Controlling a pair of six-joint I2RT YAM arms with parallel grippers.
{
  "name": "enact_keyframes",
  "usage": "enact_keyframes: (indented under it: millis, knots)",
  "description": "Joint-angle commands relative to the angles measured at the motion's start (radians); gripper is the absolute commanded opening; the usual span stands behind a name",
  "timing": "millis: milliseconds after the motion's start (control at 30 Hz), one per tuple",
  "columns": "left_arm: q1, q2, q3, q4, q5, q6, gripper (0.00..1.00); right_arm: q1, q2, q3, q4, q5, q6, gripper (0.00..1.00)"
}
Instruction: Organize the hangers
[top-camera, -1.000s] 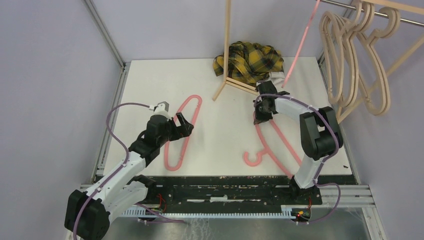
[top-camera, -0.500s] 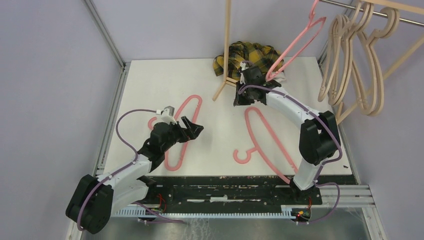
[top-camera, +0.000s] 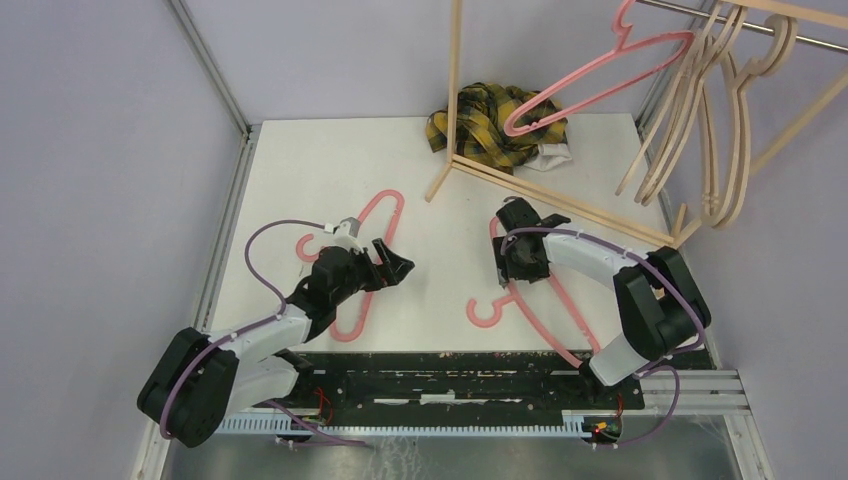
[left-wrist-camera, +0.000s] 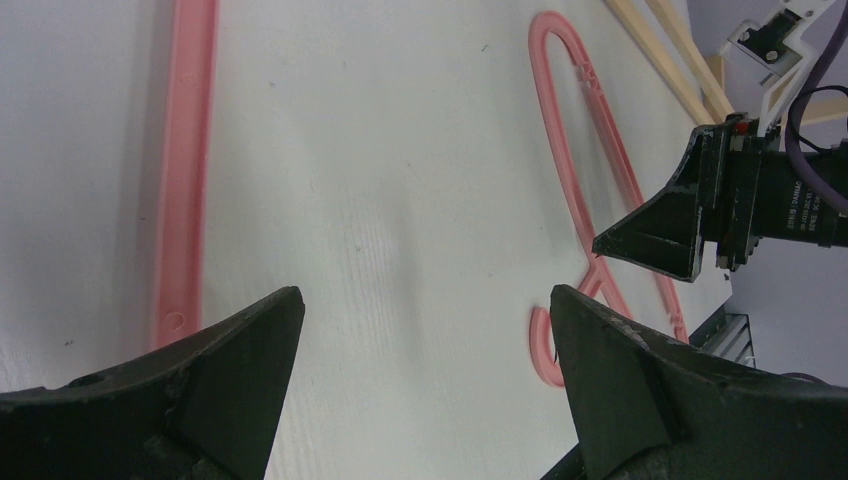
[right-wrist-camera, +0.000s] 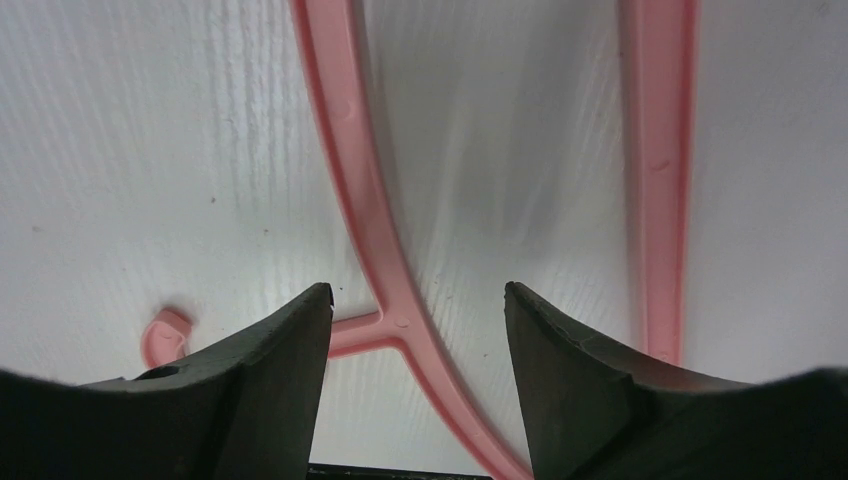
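Observation:
Two pink hangers lie flat on the white table. Over the right one (top-camera: 545, 285) hovers my right gripper (top-camera: 512, 268), open, its jaws straddling the spot where the hook's neck meets the shoulder bar (right-wrist-camera: 355, 170), with nothing held. Beside the left pink hanger (top-camera: 372, 262), my left gripper (top-camera: 395, 262) is wide open and empty above bare table (left-wrist-camera: 425, 300). In the left wrist view that hanger (left-wrist-camera: 185, 170) runs along the left edge. A third pink hanger (top-camera: 600, 85) hangs tilted on the rail, next to several tan hangers (top-camera: 700, 130).
The wooden rack frame (top-camera: 455, 90) stands at the back, its base bars (top-camera: 560, 195) crossing the table just beyond my right arm. A yellow-black plaid cloth (top-camera: 485, 120) lies bunched behind the frame. Metal enclosure posts (top-camera: 215, 75) edge the table.
My right gripper opened, left the pink hanger on the rail, and moved over the right table hanger. The hung hanger's low end swung left. My left arm shifted right and toward the near edge.

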Motion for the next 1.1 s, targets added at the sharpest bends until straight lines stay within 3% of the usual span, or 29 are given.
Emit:
enact_keyframes:
  millis: [0, 200, 400, 600, 700, 900, 1067]
  knots:
    - [-0.005, 0.013, 0.023, 0.054, 0.010, -0.018, 1.00, 0.000, -0.026, -0.036, 0.080, 0.014, 0.026, 0.69]
    - [-0.005, 0.001, 0.005, 0.052, 0.002, -0.016, 1.00, 0.002, 0.028, -0.065, 0.138, -0.028, 0.054, 0.62]
    - [-0.005, -0.022, 0.006, 0.020, -0.009, -0.006, 1.00, 0.024, 0.101, -0.071, 0.158, -0.001, 0.070, 0.45]
    - [-0.005, -0.053, 0.004, -0.011, -0.024, 0.005, 1.00, 0.058, 0.163, -0.049, 0.146, 0.045, 0.091, 0.14]
    - [-0.005, -0.059, 0.001, -0.013, -0.027, 0.005, 1.00, 0.058, 0.138, -0.021, 0.159, -0.003, 0.104, 0.01]
    - [-0.005, -0.058, -0.020, 0.045, -0.029, -0.010, 1.00, 0.059, 0.072, 0.082, 0.221, -0.128, 0.171, 0.01]
    - [-0.005, -0.058, -0.072, 0.201, -0.030, -0.003, 0.99, 0.060, 0.074, 0.150, 0.259, -0.208, 0.214, 0.01]
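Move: The pink hanger's near rail, by its hook stem, runs between the right hand's open fingers, about 1 cm left and 2 cm below. The hook lies roughly 7 cm left and 6 cm back, the hanger's other rail some 7 cm right and level with the hand, and the rack's wooden base bar about 16 cm ahead and 8 cm right. From the left hand the near rail is some 24 cm right, 2 cm back, 8 cm lower. The right hand sinks 2 cm, pinches the pink rail, then carries it about 6 cm left, rising and rolling slightly. ##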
